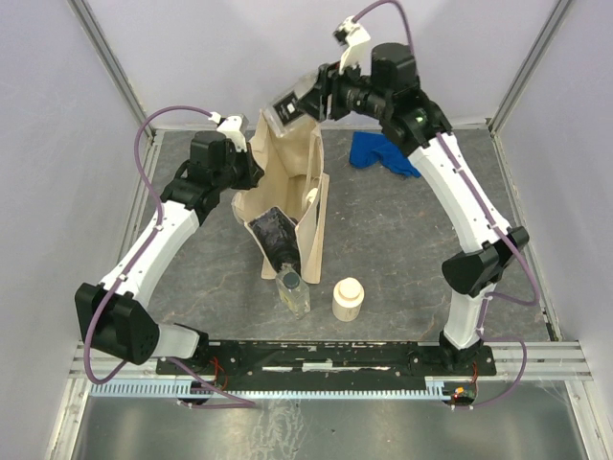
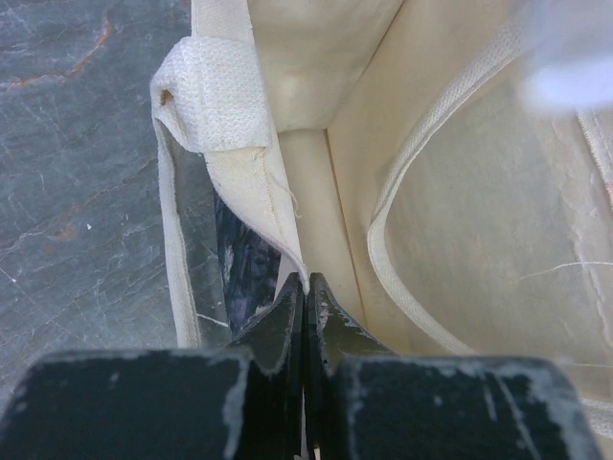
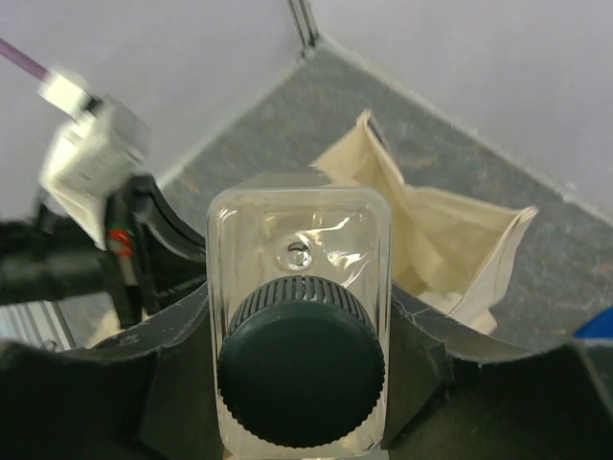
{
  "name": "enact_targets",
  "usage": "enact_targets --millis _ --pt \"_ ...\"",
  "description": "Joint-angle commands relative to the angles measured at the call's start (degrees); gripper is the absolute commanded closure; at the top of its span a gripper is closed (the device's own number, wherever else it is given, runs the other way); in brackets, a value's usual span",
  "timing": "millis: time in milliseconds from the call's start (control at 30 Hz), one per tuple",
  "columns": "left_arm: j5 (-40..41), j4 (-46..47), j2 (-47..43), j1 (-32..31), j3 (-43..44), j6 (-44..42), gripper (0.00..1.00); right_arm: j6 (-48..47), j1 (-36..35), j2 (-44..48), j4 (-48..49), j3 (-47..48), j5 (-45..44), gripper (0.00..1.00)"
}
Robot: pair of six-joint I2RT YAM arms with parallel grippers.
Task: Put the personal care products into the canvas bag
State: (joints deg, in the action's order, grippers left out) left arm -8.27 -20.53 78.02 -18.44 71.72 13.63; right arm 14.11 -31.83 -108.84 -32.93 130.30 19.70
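The beige canvas bag (image 1: pixel 287 177) stands mid-table with its mouth open, a black patch (image 1: pixel 275 240) on its near face. My left gripper (image 1: pixel 251 174) is shut on the bag's left rim; in the left wrist view its jaws (image 2: pixel 305 284) pinch the fabric edge beside a handle (image 2: pixel 206 96). My right gripper (image 1: pixel 299 102) hangs above the bag's far rim, shut on a clear bottle (image 3: pixel 300 249) with a dark ribbed cap (image 3: pixel 300 374). The bag's opening (image 3: pixel 450 240) shows below it. A second clear bottle (image 1: pixel 293 290) and a squat cream bottle (image 1: pixel 347 299) sit in front of the bag.
A crumpled blue cloth (image 1: pixel 381 153) lies at the back right, under the right arm. Metal frame posts and pale walls close in the grey table (image 1: pixel 402 249) at the back and both sides. The arm bases sit on a black rail (image 1: pixel 326 356) at the near edge.
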Motion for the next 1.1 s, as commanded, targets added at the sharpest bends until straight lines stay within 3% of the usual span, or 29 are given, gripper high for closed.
enact_targets --millis 0,233,667,1067 --pt "-2.64 -0.34 0.05 -0.55 3.32 0.33 0.97 -8.12 -2.94 0.58 0.4 3.85 -3.58 0.99" --pt "-1.87 -1.86 -0.93 -0.55 4.38 -0.22 0.97 -18.96 -8.68 -1.56 -9.46 2.34 -12.79 0.99" --pt "-1.36 -2.58 -4.72 -0.55 0.98 -0.51 0.97 -22.66 -12.3 -4.09 -6.95 -5.46 -23.2 1.0" --pt "0.49 -3.42 -6.71 -0.46 -0.82 -0.83 0.97 -19.58 -12.39 -3.87 -3.62 -14.05 -20.33 1.0"
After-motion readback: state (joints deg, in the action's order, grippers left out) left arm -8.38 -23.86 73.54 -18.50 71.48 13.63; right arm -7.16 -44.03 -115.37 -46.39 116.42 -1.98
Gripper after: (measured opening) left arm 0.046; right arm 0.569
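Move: The right hand, already holding a clear bottle, is above the canvas bag: the mouth's middle lies about 17 cm below, 3 cm back and 2 cm to its left. Well below that hand, the other clear bottle stands about 26 cm back and 5 cm left, the white jar 28 cm back and 8 cm right. From the left hand, pinching the rim, the mouth's middle is about 7 cm right and 2 cm ahead, at its height. Right hand lowers its bottle some 20 cm into the bag, fingers tipping 40° down; left keeps rim pinched. ##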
